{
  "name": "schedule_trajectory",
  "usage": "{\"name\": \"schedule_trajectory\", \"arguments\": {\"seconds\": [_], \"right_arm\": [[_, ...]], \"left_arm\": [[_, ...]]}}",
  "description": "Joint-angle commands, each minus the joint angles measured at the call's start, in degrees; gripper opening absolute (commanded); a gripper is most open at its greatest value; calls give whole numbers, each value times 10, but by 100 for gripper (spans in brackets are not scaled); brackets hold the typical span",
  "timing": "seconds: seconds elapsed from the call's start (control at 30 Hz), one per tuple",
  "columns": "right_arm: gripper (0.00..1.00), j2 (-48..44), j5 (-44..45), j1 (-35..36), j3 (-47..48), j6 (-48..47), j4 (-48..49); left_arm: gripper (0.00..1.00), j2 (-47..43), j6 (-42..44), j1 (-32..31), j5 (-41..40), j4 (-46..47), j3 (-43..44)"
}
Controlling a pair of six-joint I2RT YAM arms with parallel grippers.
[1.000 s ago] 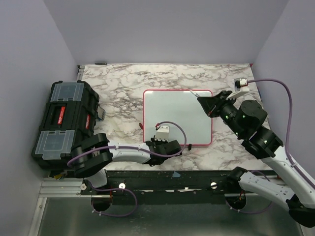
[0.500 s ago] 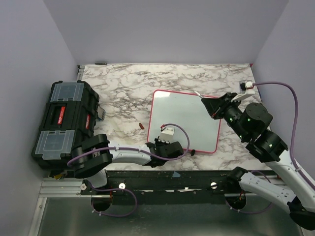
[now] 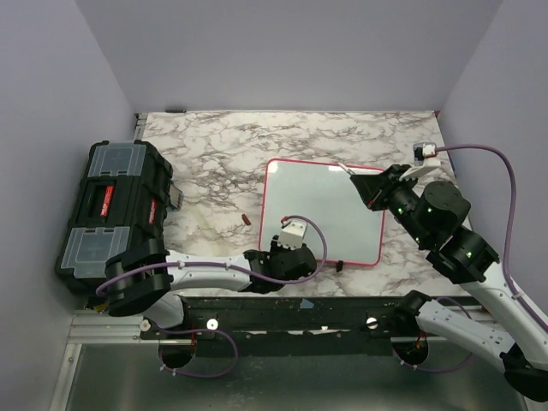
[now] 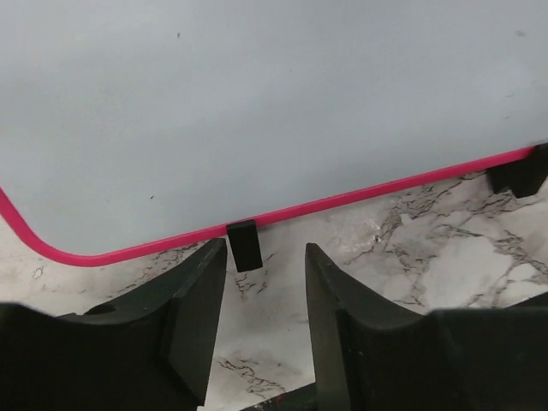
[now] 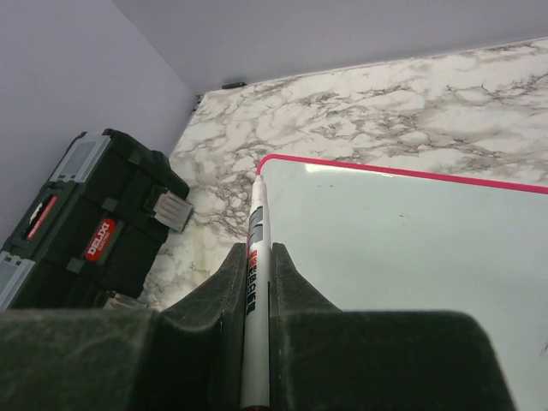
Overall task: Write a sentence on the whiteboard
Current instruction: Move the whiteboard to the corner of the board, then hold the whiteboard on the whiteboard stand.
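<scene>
The whiteboard (image 3: 321,210) lies flat on the marble table, glossy white in a thin pink-red frame, slightly skewed. Its surface (image 4: 257,111) is bare and the sentence is not in view. My left gripper (image 3: 291,253) sits at the board's near edge with its jaws open (image 4: 265,253). A small black foot (image 4: 244,244) of the board stands just ahead of the gap, and nothing is held. My right gripper (image 3: 360,184) hovers over the board's far right corner, shut (image 5: 257,253) on a white marker (image 5: 257,214) whose tip points at the board's far left corner.
A black toolbox (image 3: 111,210) stands at the left edge of the table, also seen in the right wrist view (image 5: 86,231). A small red piece (image 3: 246,220) lies on the marble left of the board. Grey walls close in on three sides.
The whiteboard slid right and turned a little. My left gripper's jaws opened at the board's near edge. The right gripper with the marker shifted slightly right.
</scene>
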Motion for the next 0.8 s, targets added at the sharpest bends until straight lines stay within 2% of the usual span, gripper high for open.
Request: {"name": "schedule_trajectory", "arguments": {"seconds": [0.0,0.27,0.4,0.47,0.53,0.7,0.77], "right_arm": [[1,-5,5,2,-9,-12,-5],[1,-14,29,2,-16,-14,-4],[1,-15,29,2,-15,-20,-5],[1,-14,25,2,-15,-23,-7],[1,-15,25,2,-13,-23,-13],[1,-19,11,2,-8,-17,-28],[1,-19,1,2,-5,-14,-38]], "left_arm": [[50,-47,33,-2,16,29,-18],[72,-131,92,-3,25,-7,-21],[81,-188,173,-2,30,-24,0],[82,-221,240,-1,28,5,-4],[83,-253,305,8,65,31,-7],[83,-313,337,132,223,42,13],[90,-326,343,195,298,40,28]]}}
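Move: The left hand, fingers already loosened, hovers just over the whiteboard's left clip: about 1 cm ahead, 2 cm left and 3 cm below. From this hand, the board's near left corner is roughly 3 cm ahead and 9 left, its right clip about level and 13 right, and the pen cap some 13 ahead and 13 left. From the right hand, still holding the marker, the left clip lies about 7 cm back, 18 left and 34 below. Straight up, slowly at first and then faster, the left hand backs off from the whiteboard's left clip by about 15 cm. Its fingers spread from a third open to nearly wide, and the wrist tips up and turns clockwise some 15 degrees; only at the very end does it start to swing forward and left by a couple of centimetres. ##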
